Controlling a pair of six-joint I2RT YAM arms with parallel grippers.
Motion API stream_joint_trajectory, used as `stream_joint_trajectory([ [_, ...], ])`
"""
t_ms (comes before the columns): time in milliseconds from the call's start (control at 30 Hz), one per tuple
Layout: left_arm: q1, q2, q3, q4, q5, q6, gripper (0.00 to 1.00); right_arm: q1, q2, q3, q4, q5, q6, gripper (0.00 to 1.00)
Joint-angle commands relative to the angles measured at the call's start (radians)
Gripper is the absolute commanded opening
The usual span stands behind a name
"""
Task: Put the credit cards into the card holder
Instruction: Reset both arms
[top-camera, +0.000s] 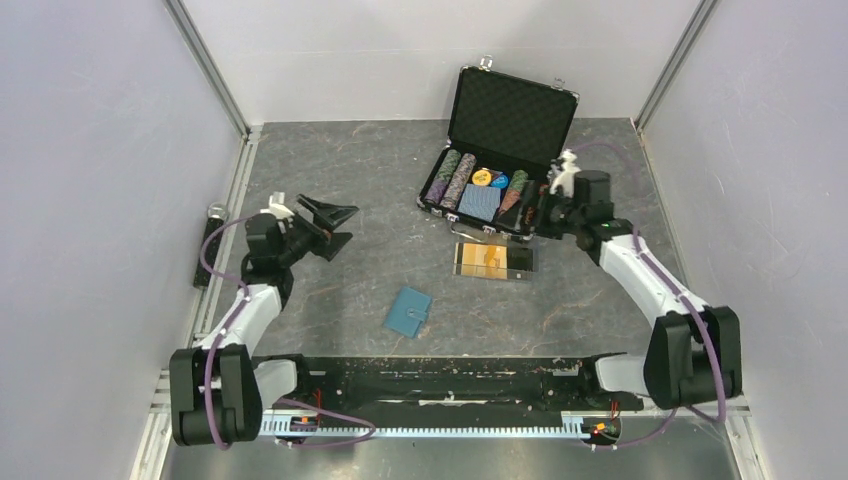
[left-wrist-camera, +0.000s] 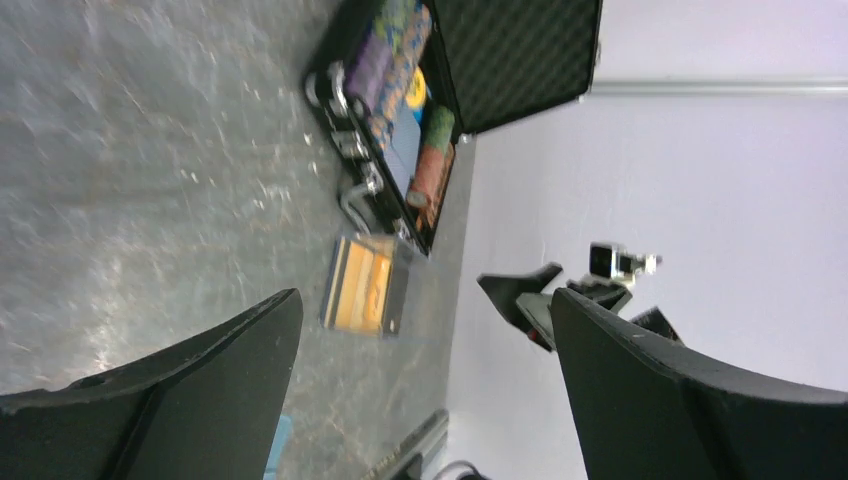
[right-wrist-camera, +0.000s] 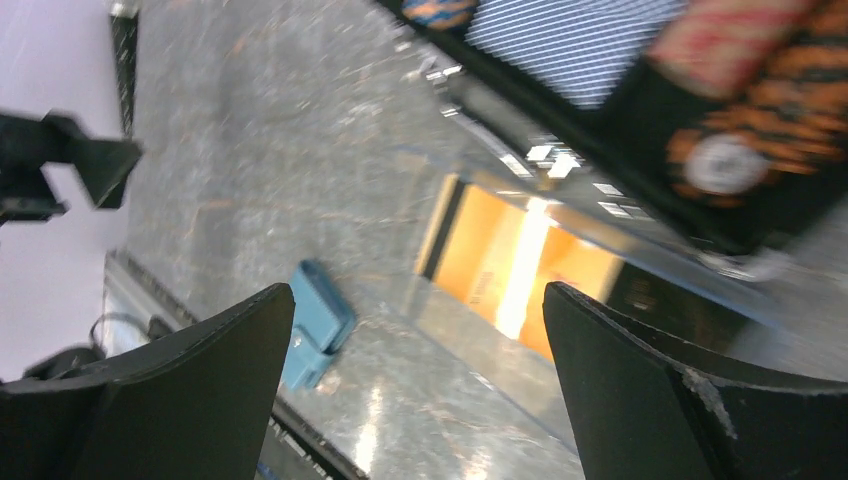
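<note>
The credit cards (top-camera: 492, 260) lie flat just in front of the black case, an orange-gold one with a black one (top-camera: 521, 262) at its right end. They also show in the left wrist view (left-wrist-camera: 366, 287) and the right wrist view (right-wrist-camera: 508, 266). The card holder (top-camera: 408, 312), teal-blue and folded shut, lies nearer the arms; the right wrist view shows it too (right-wrist-camera: 314, 326). My left gripper (top-camera: 335, 224) hangs open at the left, well away from both, its jaws (left-wrist-camera: 425, 300) empty. My right gripper (top-camera: 545, 206) is open and empty (right-wrist-camera: 417, 292) over the case's front right corner, above the cards.
The open black metal-edged case (top-camera: 512, 110) stands at the back right, holding rows of striped poker chips (top-camera: 458, 175) and a blue card deck (top-camera: 481, 202). White walls close in the table on three sides. A dark rail (top-camera: 430, 375) runs along the near edge.
</note>
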Motion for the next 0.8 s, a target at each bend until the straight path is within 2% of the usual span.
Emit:
stream_joint_trajectory([
  [0,0.072,-0.057,0.16,-0.259,-0.048,0.189,1.0,-0.165,-0.094,-0.026,-0.028,0.025,-0.067,0.98],
  [67,0.071,-0.054,0.257,-0.446,-0.13,0.341,1.0,-0.243,-0.109,-0.03,-0.063,0.047,-0.106,0.98],
  [167,0.072,-0.046,0.368,-0.62,-0.238,0.533,1.0,-0.313,-0.115,-0.032,-0.124,0.114,-0.181,0.98],
  [300,0.072,-0.041,0.413,-0.693,-0.39,0.668,1.0,-0.348,-0.133,-0.065,-0.134,0.27,-0.24,0.98],
  [367,0.072,-0.061,0.374,-0.637,-0.467,0.667,1.0,-0.352,-0.171,-0.118,-0.088,0.355,-0.253,0.98],
  [500,0.072,-0.133,0.227,-0.419,-0.615,0.694,1.0,-0.354,-0.241,-0.246,0.052,0.47,-0.303,0.98],
  [567,0.072,-0.176,0.138,-0.307,-0.679,0.763,1.0,-0.353,-0.243,-0.303,0.109,0.52,-0.349,0.98],
  [667,0.071,-0.207,0.046,-0.203,-0.746,0.884,1.0,-0.354,-0.261,-0.42,0.286,0.572,-0.394,0.98],
  [767,0.067,-0.198,0.0,-0.167,-0.747,0.962,1.0,-0.354,-0.287,-0.555,0.475,0.624,-0.408,0.98],
])
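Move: The closed blue card holder lies about 14 cm back and 13 cm right of the left hand, 17 cm lower; the microphone stands roughly 37 cm left and 3 cm ahead of that hand. From the right hand, the holder is some 15 cm back and 30 cm left; the clear card tray is 9 cm left and 2 cm back, the chip case 13 cm left and 15 cm ahead, all around 14 cm below. Both empty, open hands swing outward from the card holder, left some 14 cm, right about 21 cm and sinking. ##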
